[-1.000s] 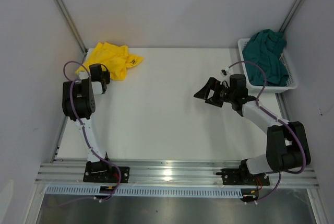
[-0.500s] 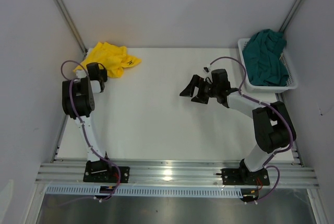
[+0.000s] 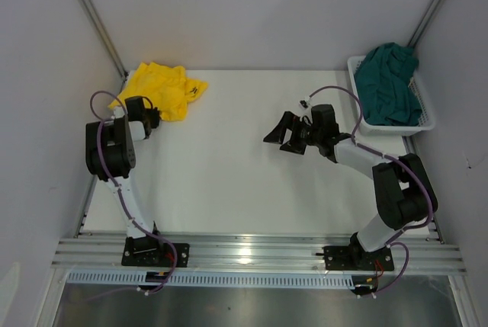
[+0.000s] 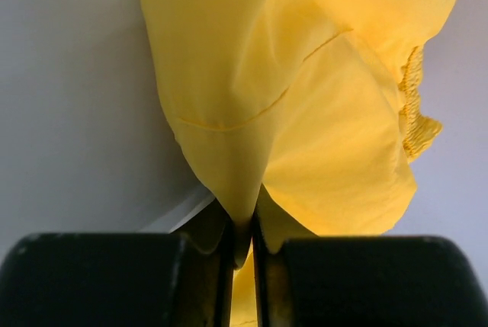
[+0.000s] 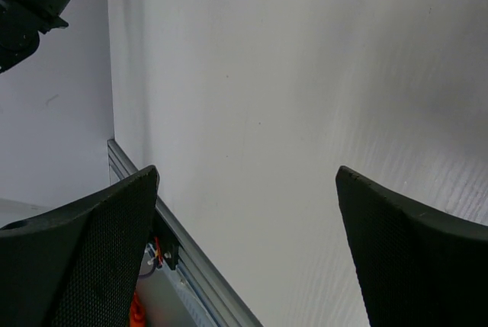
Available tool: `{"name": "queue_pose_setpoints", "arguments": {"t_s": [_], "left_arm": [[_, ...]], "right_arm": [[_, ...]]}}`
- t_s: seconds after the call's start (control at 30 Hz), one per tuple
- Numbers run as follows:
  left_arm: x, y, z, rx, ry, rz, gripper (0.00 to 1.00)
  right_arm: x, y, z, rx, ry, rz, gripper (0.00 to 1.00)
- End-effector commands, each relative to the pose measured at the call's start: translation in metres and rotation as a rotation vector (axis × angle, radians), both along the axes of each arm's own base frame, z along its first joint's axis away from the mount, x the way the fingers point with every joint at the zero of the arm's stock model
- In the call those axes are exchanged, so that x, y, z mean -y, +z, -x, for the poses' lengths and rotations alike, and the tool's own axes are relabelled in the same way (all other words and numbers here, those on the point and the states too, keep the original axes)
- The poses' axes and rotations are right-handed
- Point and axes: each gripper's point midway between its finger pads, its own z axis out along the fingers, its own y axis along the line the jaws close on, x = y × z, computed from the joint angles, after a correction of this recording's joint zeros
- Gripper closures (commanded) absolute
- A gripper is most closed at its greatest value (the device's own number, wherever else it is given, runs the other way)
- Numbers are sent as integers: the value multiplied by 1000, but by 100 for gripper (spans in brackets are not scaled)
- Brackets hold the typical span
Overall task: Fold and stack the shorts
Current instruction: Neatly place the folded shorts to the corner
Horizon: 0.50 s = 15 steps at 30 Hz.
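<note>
The yellow shorts [image 3: 162, 86] lie crumpled at the table's far left corner; they fill the left wrist view [image 4: 305, 75]. My left gripper [image 3: 151, 116] sits at their near edge, and its jaws [image 4: 242, 247] stand almost together with a fold of yellow fabric pinched between them. The dark teal shorts [image 3: 390, 83] are heaped in the white basket [image 3: 355, 65] at the far right. My right gripper [image 3: 280, 135] hovers over the table's middle, open wide, with nothing between its fingers [image 5: 245, 178].
The white table [image 3: 229, 167] is walled by grey panels on the left, back and right. An aluminium rail [image 3: 252, 251] runs along the near edge and shows in the right wrist view [image 5: 191, 266].
My right gripper has swung left from near the basket toward the table's middle, still open. The left gripper has shifted slightly at the edge of the yellow shorts.
</note>
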Motion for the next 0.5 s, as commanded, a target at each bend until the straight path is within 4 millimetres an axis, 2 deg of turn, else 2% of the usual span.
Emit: {"name": "queue_pose_setpoints", "arguments": {"t_s": [0.0,0.13,0.17,0.2,0.23,0.27,0.3,0.37,0.4,0.47], "left_arm": [[0,32,5,-18,-62,-56,86],[8,35,11,-66,-137,-72,78],[9,32,15,-90,-158,-83,72],[13,35,13,-94,-185,-78,60],[11,37,11,-107,-194,-87,54],[14,29,21,-166,-212,-85,47],[13,31,22,-174,-216,-90,34],[11,38,28,-186,-206,-105,27],[13,36,33,-192,-207,-105,20],[14,43,37,-182,-213,-103,19]], "right_arm": [[0,23,2,77,-4,-24,0],[5,25,7,82,-11,-28,1],[6,24,8,82,-13,-29,0],[5,26,11,83,-5,-37,1],[5,26,11,85,-6,-39,1],[6,27,11,85,-7,-41,1],[7,27,13,86,-6,-43,1],[6,30,15,95,-1,-48,1],[7,29,15,92,-3,-48,1],[8,30,17,95,-4,-55,1]]}}
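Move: The left hand still pinches the near edge of the yellow shorts, whose middle lies about 9 cm ahead and 4 cm to its right, a centimetre or two below. The far-left corner of the table is roughly 19 cm ahead and 11 cm to the left of this hand, at about table height. From the right hand, empty and wide open, the shorts are some 27 cm ahead, 47 cm to the left and 12 cm lower. The left hand opens its fingers wide and lets go of the near edge of the shorts, easing about 2 cm back and a little to the right, then lifting some 2 cm as its fingers tip about 10 degrees farther down and the hand turns slightly clockwise. The right hand, still open and touching nothing, draws back about 2 cm towards its own base with a slight rise. ##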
